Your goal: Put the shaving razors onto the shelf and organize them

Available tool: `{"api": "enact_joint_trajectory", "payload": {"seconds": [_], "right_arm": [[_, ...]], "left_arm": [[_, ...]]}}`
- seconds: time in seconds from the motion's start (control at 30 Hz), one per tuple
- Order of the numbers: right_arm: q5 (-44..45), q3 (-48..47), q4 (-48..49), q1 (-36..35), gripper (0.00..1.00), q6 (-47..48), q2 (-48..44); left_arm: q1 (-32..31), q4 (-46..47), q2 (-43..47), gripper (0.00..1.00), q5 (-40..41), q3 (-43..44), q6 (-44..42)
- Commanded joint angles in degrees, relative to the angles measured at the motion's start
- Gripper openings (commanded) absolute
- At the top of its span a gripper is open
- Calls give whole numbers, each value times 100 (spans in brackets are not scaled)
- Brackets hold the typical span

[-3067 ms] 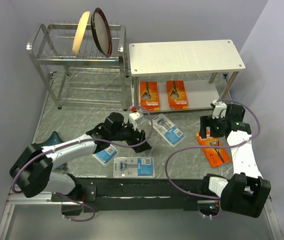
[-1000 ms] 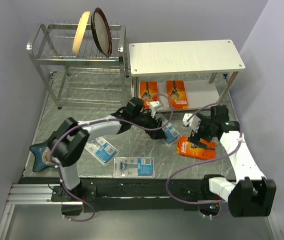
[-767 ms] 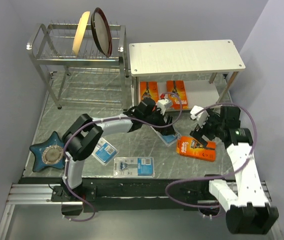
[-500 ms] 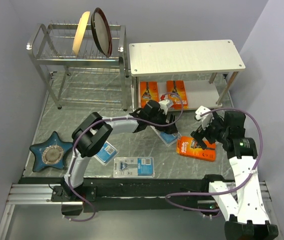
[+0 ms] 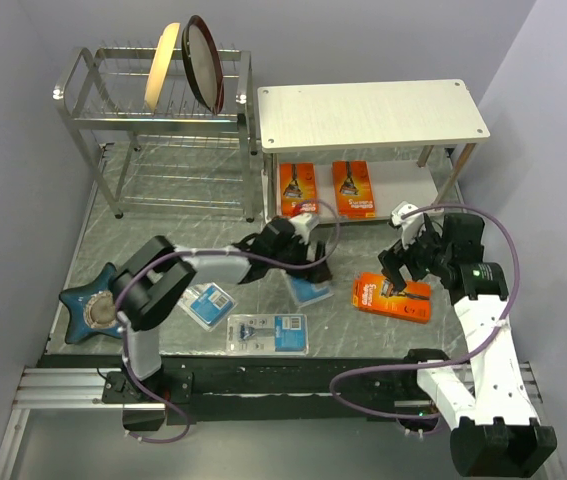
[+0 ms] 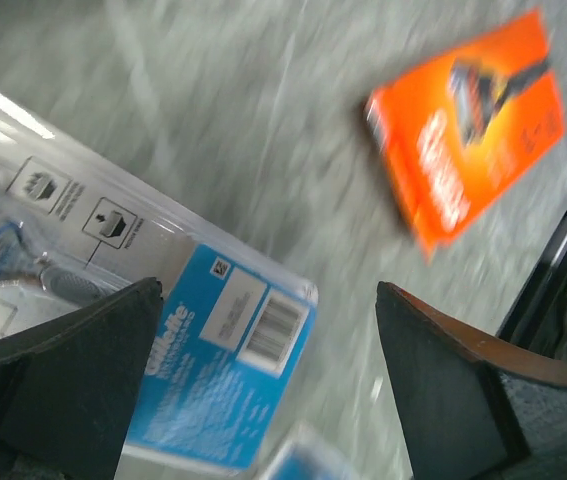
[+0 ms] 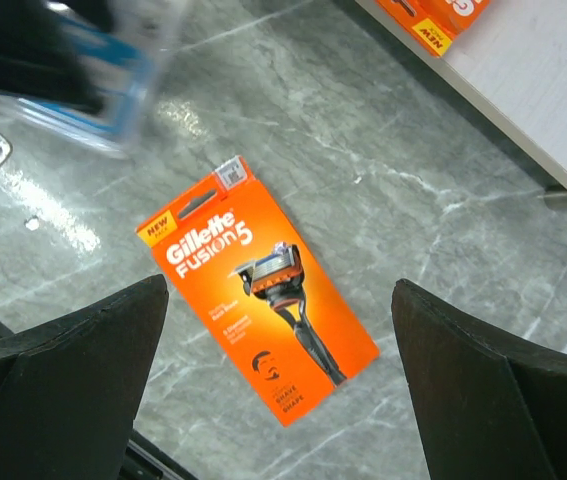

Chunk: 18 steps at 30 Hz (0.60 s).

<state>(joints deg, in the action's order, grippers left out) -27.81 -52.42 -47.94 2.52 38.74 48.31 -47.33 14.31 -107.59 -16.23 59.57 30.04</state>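
The white shelf [image 5: 373, 112] stands at the back right, with two orange razor packs [image 5: 299, 188] [image 5: 354, 187] on its lower board. A third orange pack [image 5: 393, 297] lies flat on the table. My right gripper [image 5: 400, 265] hovers open and empty above it, and in the right wrist view the gripper [image 7: 281, 285] has that pack [image 7: 258, 325] below it. My left gripper [image 5: 303, 265] is open over a blue pack [image 5: 310, 288]. In the blurred left wrist view the gripper [image 6: 268, 290] has that pack [image 6: 173, 340] below it. Two more blue packs [image 5: 208, 303] [image 5: 266, 333] lie nearer.
A chrome dish rack [image 5: 153, 110] with two plates stands at the back left. A blue star-shaped dish [image 5: 93, 308] lies at the near left. A black rail [image 5: 293, 375] runs along the table's near edge. The shelf's lower board [image 7: 523, 60] shows in the right wrist view.
My left gripper has drawn back from the shelf, leftward and nearer, and the blue pack under it has shifted the same way. My right gripper has stayed over the orange pack on the table.
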Motion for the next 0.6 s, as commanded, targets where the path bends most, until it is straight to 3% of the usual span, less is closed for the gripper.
{"api": "enact_joint_trajectory", "payload": {"seconds": [0.0, 0.13, 0.23, 0.27, 0.3, 0.33, 0.4, 0.57], "right_arm": [[-180, -84, 461, 29, 100, -200, 204], [-32, -31, 672, 29, 100, -489, 187], [153, 21, 804, 46, 100, -1086, 117], [110, 56, 795, 55, 100, -1288, 65], [75, 100, 787, 73, 100, -1325, -58], [22, 196, 813, 64, 100, -1351, -120], [65, 259, 848, 64, 100, -1448, -252], [303, 57, 716, 90, 100, -1773, -235]], "left_arm": [[92, -684, 799, 93, 60, -1120, -436], [31, -359, 1425, 94, -397, -966, -982], [40, -708, 1022, 88, -1092, 122, -1483], [40, -858, 594, 82, -1232, 429, -1571], [40, -1025, 347, 66, -1364, 1111, -1598], [40, -1218, 92, 56, -1592, 1449, -1589], [40, -1536, -516, 44, -1585, 2117, -1371], [14, -975, -1062, 49, -1849, 2296, -624]]}}
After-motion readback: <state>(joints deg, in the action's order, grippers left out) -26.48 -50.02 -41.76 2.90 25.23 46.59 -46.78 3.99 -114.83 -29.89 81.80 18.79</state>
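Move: The blue razor pack being shifted lies just beside the left hand, its middle about 4 cm left, 1 cm ahead and 3 cm below. From that hand, the table's orange pack is some 18 cm right and 6 cm back, and the crosswise blue pack 13 cm left and 15 cm back. From the right hand, the shifted pack is roughly 22 cm left, 8 cm ahead and 16 cm below. The left hand pushes the blue pack about 5 cm left, then rises clear, swinging right, fingers half closing. ##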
